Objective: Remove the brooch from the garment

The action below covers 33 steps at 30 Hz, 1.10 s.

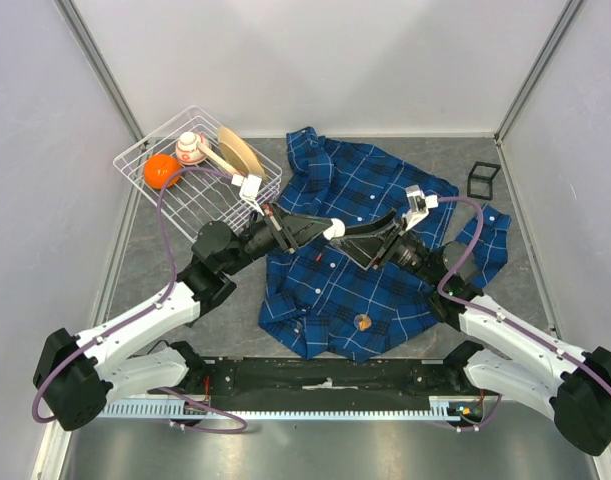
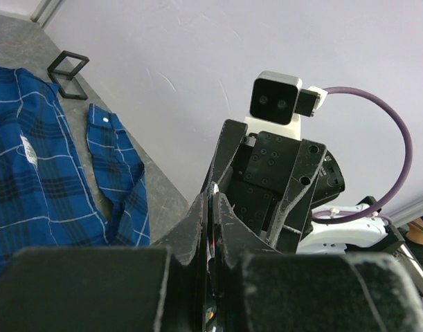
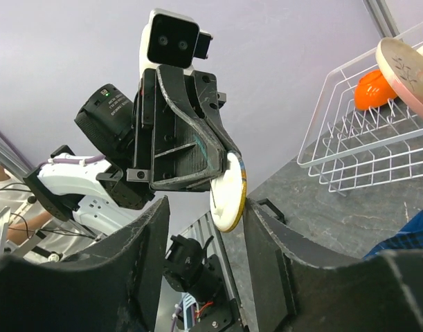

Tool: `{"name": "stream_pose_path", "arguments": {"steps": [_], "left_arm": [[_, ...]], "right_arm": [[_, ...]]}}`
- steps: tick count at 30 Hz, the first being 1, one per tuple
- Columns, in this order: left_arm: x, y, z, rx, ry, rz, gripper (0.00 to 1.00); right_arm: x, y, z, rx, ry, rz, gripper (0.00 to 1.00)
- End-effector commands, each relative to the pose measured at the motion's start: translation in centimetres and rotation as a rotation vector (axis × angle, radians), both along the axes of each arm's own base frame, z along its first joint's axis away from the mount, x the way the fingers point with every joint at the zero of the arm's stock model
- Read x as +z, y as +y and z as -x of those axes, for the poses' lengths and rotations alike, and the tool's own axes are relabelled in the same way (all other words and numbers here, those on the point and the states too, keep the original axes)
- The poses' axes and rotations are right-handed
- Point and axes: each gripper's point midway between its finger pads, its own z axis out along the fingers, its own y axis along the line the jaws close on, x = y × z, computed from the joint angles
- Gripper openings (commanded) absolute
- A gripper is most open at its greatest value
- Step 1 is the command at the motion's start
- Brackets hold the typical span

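The garment [image 1: 335, 290], a blue plaid shirt, lies spread on the grey table; parts of it show in the left wrist view [image 2: 31, 173] and at the right wrist view's edge [image 3: 408, 234]. The brooch [image 1: 334, 229], a round white disc with a yellow and blue rim [image 3: 228, 190], hangs in the air above the shirt. My left gripper [image 1: 328, 228] is shut on it, and only its thin edge [image 2: 212, 207] shows between those fingers. My right gripper [image 3: 205, 204] meets it head-on [image 1: 345, 238], open, with the disc between its jaws close to one finger [image 3: 266, 228].
A white wire basket [image 1: 145, 150] at the back left holds an orange bowl [image 1: 162, 171], a wooden dish [image 1: 240, 150] and other items. A small black frame [image 1: 483, 178] stands at the back right. A small brownish thing [image 1: 363, 321] sits on the shirt's near part.
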Motion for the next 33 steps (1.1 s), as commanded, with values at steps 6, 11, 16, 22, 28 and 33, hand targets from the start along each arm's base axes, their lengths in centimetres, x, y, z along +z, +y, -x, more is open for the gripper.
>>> {"name": "stream_pose_path", "arguments": {"steps": [6, 11, 16, 22, 28, 33], "left_arm": [[1.8, 0.7, 0.4, 0.035, -0.114, 0.018, 0.02], [1.6, 0.6, 0.5, 0.027, -0.115, 0.013, 0.02], [1.7, 0.3, 0.7, 0.015, -0.137, 0.009, 0.02], [1.9, 0.1, 1.5, -0.018, -0.199, 0.013, 0.02], [1.9, 0.0, 2.4, -0.039, -0.292, -0.018, 0.02], [1.8, -0.4, 3.0, -0.078, -0.328, -0.053, 0.02]], "right_arm": [[3.4, 0.0, 0.2, -0.003, -0.064, -0.101, 0.40], [3.0, 0.3, 0.2, 0.006, -0.050, -0.097, 0.33], [3.1, 0.5, 0.0, 0.011, -0.034, -0.113, 0.28], [2.2, 0.9, -0.2, 0.023, 0.026, -0.114, 0.18], [1.6, 1.1, -0.4, 0.041, 0.101, -0.128, 0.11], [1.0, 1.6, -0.3, 0.073, 0.117, -0.102, 0.10]]}}
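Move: Just beyond the right hand's half-open fingers, about 2 cm to its left, 1 cm ahead and 1 cm higher, is the brooch, already gripped high in the air by the left fingers, some 2 cm right and 1 cm ahead of the left hand's point. From the right hand, the gold disc left on the garment lies roughly 11 cm back, 3 cm left and 33 cm below; the garment's middle is about 7 cm ahead, 3 cm left and as far below. Closing from half open to nearly shut, the right fingers pinch the brooch's free rim as that hand eases about 1 cm left onto it. The left hand keeps its grip and drifts barely 1 cm back and up. Towards the end the wrists roll against each other: the left's forward side rises about 10 degrees, while the right's dips by rather less. ##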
